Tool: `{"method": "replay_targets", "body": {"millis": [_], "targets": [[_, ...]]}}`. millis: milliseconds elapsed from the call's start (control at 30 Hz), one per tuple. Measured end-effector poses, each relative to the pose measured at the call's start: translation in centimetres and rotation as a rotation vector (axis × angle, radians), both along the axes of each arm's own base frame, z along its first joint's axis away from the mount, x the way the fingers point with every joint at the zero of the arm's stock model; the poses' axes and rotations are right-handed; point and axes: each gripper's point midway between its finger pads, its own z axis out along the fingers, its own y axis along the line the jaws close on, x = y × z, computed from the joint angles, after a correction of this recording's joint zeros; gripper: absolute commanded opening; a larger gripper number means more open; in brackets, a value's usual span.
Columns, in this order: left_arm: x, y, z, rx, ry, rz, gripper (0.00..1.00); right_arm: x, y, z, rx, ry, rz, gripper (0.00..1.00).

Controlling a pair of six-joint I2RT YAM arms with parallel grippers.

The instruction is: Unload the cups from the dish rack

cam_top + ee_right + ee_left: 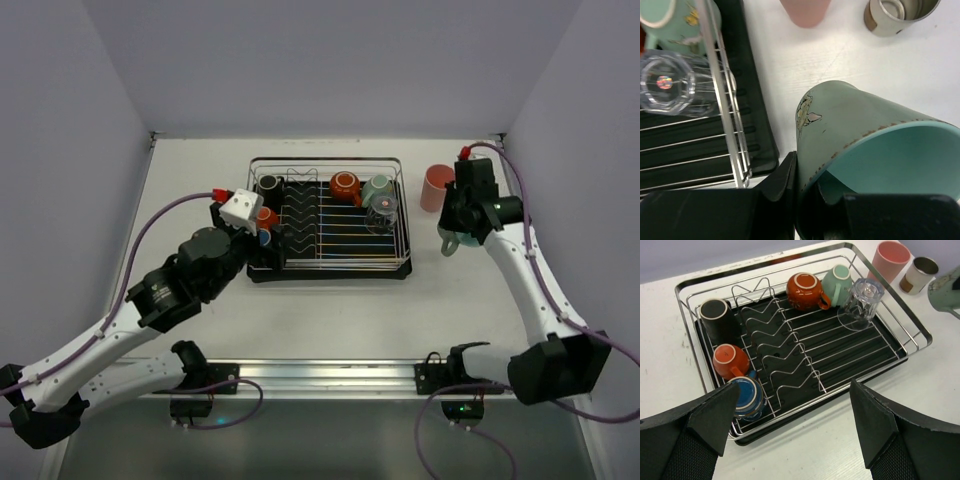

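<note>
The silver wire dish rack [400,215] on its black tray holds a black cup [717,317], an orange cup [730,360], a blue cup [746,394], another orange cup [805,290], a mint mug [840,282] and an upturned clear glass [863,297]. My left gripper [795,390] is open and empty, hovering over the rack's near-left corner by the blue cup. My right gripper [810,185] is shut on the wall of a mint-green mug [865,135], held tilted above the table right of the rack [450,240]. A pink tumbler [435,187] stands beyond it.
A shiny metal cup [897,15] stands beside the pink tumbler [805,11] at the far right. The rack's zigzag dividers [775,350] fill its middle. Grey walls close in the table on the left, far side and right.
</note>
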Motion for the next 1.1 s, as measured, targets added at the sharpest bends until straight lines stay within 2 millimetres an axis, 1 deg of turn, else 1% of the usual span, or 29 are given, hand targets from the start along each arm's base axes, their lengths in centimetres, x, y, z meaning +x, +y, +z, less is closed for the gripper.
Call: {"method": "replay_targets", "body": {"millis": [167,300,433,567,633,733,767,833,867,933,967,1000,1100], "targets": [[-0.6,0.0,-0.3,0.011,0.014,-0.029,1.00,1.7,-0.1,-4.6,-0.014,0.147,0.011,0.00],[-1.0,0.4,-0.5,0.002,0.001,-0.035,1.00,3.6,0.4,-7.6,0.001,0.206,0.024,0.00],[-1.1,0.4,-2.3,0.030,0.025,-0.042,1.00,5.2,0.9,-10.7,0.009,0.260,0.036,0.00],[-0.8,-0.1,-4.1,0.079,0.059,-0.049,1.00,5.5,1.0,-13.0,0.003,0.310,0.035,0.01],[-0.7,-0.4,-4.7,0.094,0.074,-0.056,1.00,5.8,0.9,-13.0,-0.001,0.303,0.033,0.03],[-0.7,-0.7,-5.0,0.103,0.084,-0.067,1.00,6.0,0.9,-13.0,-0.003,0.300,0.029,0.22],[-0.7,-0.8,-5.1,0.105,0.086,-0.069,1.00,6.1,0.9,-13.0,-0.003,0.299,0.028,0.30],[-0.6,-1.0,-5.3,0.112,0.093,-0.072,1.00,6.3,0.8,-12.8,-0.008,0.290,0.023,0.41],[-0.5,-1.1,-5.4,0.115,0.098,-0.074,1.00,6.5,0.7,-12.7,-0.012,0.280,0.021,0.51],[-0.4,-1.7,-5.4,0.114,0.108,-0.086,1.00,6.9,0.7,-12.3,-0.013,0.266,0.018,0.53],[-0.4,-1.9,-5.3,0.110,0.113,-0.092,1.00,6.9,0.7,-12.1,-0.014,0.259,0.018,0.57],[-0.3,-2.3,-5.1,0.102,0.117,-0.096,1.00,7.0,0.7,-11.9,-0.012,0.252,0.017,0.58],[0.0,-3.1,-4.0,0.074,0.121,-0.103,1.00,7.0,0.7,-10.1,-0.005,0.203,0.016,0.58]]}}
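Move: The right hand holds the green mug up over the table. The clear spot where it is to stand lies about 9 cm ahead, 1 cm to the right and some 17 cm below. The pink cup stands roughly 12 cm beyond that spot and the steel cup 12 cm to the pink one's right and 3 cm nearer; the clear glass in the rack is about 14 cm left of the spot and 6 cm farther out. From the left hand the spot lies some 20 cm ahead, 46 cm right and 25 cm below. The right hand keeps its pinch on the green mug's wall and lowers it about 13 cm while reaching 6 cm forward, tipping some 15 degrees further downward, to stand it on the bare table short of the pink cup; it then opens to let go and backs up about 3 cm. The left hand, wide open, sinks about 5 cm in front of the rack, then eases right and a little up. ##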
